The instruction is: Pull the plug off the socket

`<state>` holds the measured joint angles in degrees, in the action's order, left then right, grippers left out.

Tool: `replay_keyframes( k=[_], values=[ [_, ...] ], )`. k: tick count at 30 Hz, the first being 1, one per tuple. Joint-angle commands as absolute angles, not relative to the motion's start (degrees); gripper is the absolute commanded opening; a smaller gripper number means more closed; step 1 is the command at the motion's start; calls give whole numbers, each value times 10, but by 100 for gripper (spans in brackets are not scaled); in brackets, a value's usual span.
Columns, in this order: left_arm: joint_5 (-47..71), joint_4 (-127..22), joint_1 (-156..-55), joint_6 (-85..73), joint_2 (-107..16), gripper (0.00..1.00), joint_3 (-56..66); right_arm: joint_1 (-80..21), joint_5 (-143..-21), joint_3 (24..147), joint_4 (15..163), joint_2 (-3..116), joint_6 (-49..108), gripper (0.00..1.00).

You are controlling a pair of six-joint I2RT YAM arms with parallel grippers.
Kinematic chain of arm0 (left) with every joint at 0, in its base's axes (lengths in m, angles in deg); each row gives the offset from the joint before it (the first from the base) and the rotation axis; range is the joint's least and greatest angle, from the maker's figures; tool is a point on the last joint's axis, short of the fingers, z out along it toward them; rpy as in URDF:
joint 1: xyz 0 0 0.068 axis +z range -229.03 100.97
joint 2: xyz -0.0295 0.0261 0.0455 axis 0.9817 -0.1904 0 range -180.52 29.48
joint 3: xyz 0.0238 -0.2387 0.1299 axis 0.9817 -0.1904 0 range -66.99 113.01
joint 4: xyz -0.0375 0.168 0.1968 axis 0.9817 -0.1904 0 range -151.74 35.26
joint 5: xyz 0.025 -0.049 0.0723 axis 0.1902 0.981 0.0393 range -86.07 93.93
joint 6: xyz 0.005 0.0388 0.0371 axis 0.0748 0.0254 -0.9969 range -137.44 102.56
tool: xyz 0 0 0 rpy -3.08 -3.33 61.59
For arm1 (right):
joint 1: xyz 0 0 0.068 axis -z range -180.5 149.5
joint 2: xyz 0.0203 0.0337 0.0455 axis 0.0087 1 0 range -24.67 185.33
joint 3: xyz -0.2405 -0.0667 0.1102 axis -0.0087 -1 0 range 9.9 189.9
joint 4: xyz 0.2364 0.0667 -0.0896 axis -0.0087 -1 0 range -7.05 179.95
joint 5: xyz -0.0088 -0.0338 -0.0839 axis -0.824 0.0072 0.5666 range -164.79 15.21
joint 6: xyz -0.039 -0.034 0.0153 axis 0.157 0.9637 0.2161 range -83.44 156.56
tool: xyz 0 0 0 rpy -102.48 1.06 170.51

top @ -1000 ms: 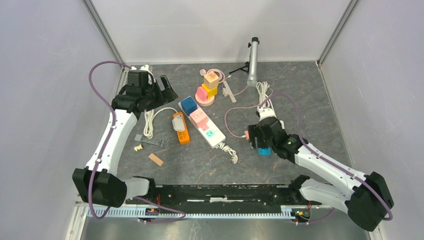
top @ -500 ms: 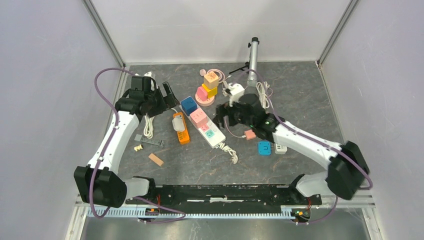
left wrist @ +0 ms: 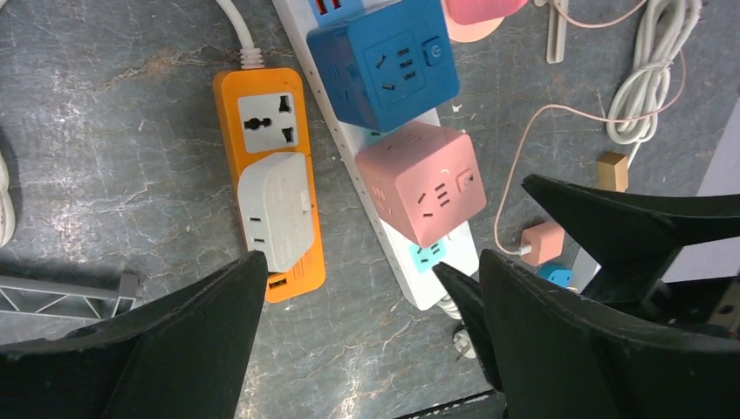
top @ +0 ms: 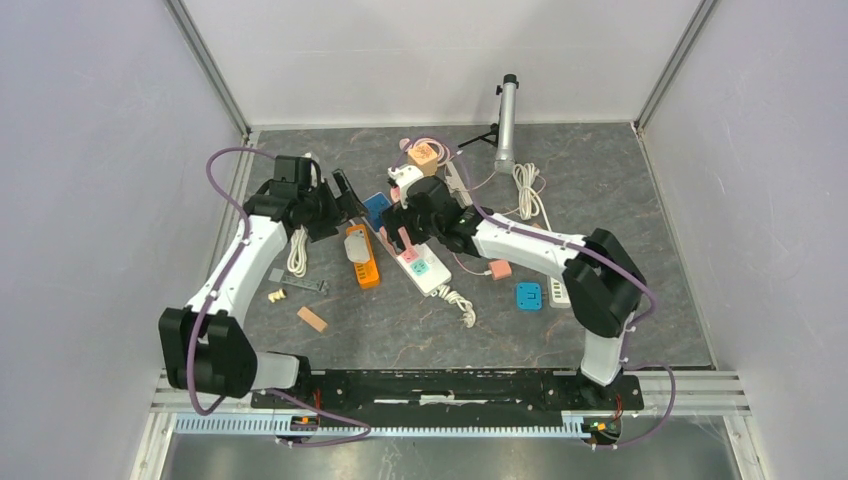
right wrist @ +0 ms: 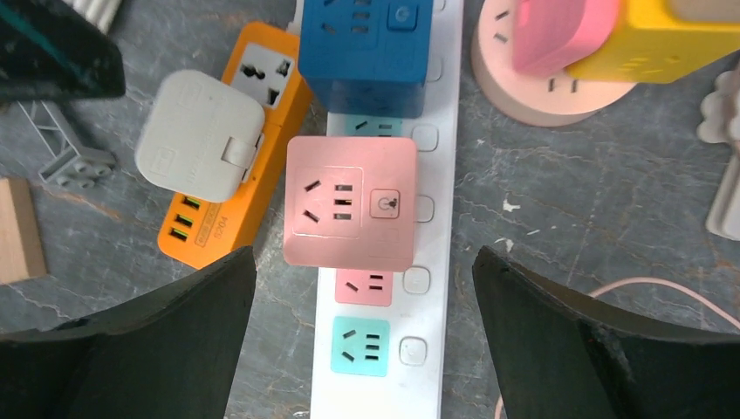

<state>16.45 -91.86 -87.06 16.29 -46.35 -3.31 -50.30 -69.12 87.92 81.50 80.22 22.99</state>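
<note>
A white power strip [top: 427, 270] lies diagonally mid-table, with a blue cube plug [right wrist: 362, 44] and a pink cube plug [right wrist: 352, 202] seated in its sockets. My right gripper [right wrist: 363, 262] hovers open straight above the pink cube, one finger on each side and touching nothing. In the top view the right gripper [top: 405, 205] covers part of that cube. My left gripper [left wrist: 371, 271] is open too, above the gap between the white strip [left wrist: 436, 279] and an orange strip [left wrist: 262, 113] that carries a grey adapter [left wrist: 275, 209]. It holds nothing.
A round pink socket [right wrist: 558, 96] with pink and yellow cubes sits behind the strip. A small blue cube [top: 528, 296], a pink charger [top: 500, 268] and a coiled white cable [top: 528, 190] lie to the right. A wood block [top: 311, 318] and a grey bracket [top: 300, 285] lie at the left front.
The right arm swung from the table's right front across to the white strip, leaving the small blue cube behind, and its jaws opened wider. The left gripper shifted slightly toward the strips.
</note>
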Motion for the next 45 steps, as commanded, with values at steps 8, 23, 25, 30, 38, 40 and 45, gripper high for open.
replay_keyframes(
  k=[8, 23, 25, 30, 38, 40, 45],
  values=[
    [191, -816, -861, 226, -568, 86, -3, -505, -743, 901, 853, 854, 287, 98],
    [217, -783, -860, 265, -664, 69, 18, -504, -739, 914, 875, 892, 297, 72],
    [223, -772, -861, 269, -676, 65, 16, -505, -747, 921, 876, 899, 302, 66],
    [221, -751, -862, 266, -702, 55, 2, -505, -738, 916, 888, 895, 293, 39],
    [184, -776, -862, 245, -711, 46, -27, -494, -836, 937, 912, 894, 234, 0],
    [181, -780, -862, 242, -712, 44, -39, -498, -833, 937, 919, 898, 238, 0],
    [180, -781, -862, 236, -712, 42, -61, -517, -767, 933, 901, 904, 292, 0]
  ],
)
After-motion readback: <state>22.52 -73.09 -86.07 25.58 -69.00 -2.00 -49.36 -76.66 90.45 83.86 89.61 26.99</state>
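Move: Blue plug lies about 9 cm ahead of the left gripper, 4 cm to its right and 10 cm below; grey plug is almost under that gripper, pink plug 3 cm ahead and 8 cm to the right. From the right gripper, the pink plug is level fore-and-aft, 2 cm left and 7 cm down, with the blue plug 6 cm ahead and 7 cm left, the grey one 3 cm back and 11 cm left, and the pink round base 9 cm ahead, 1 cm right. Lower the right gripper about 6 cm and slightly left over the pink plug, then close its fingers on the plug's two sides and keep that pinch. Meanwhile bring the left gripper down and forward some 8 cm each way to the blue plug, easing right and tipping slightly further down, and narrow its fingers to about half open against the near corner. ##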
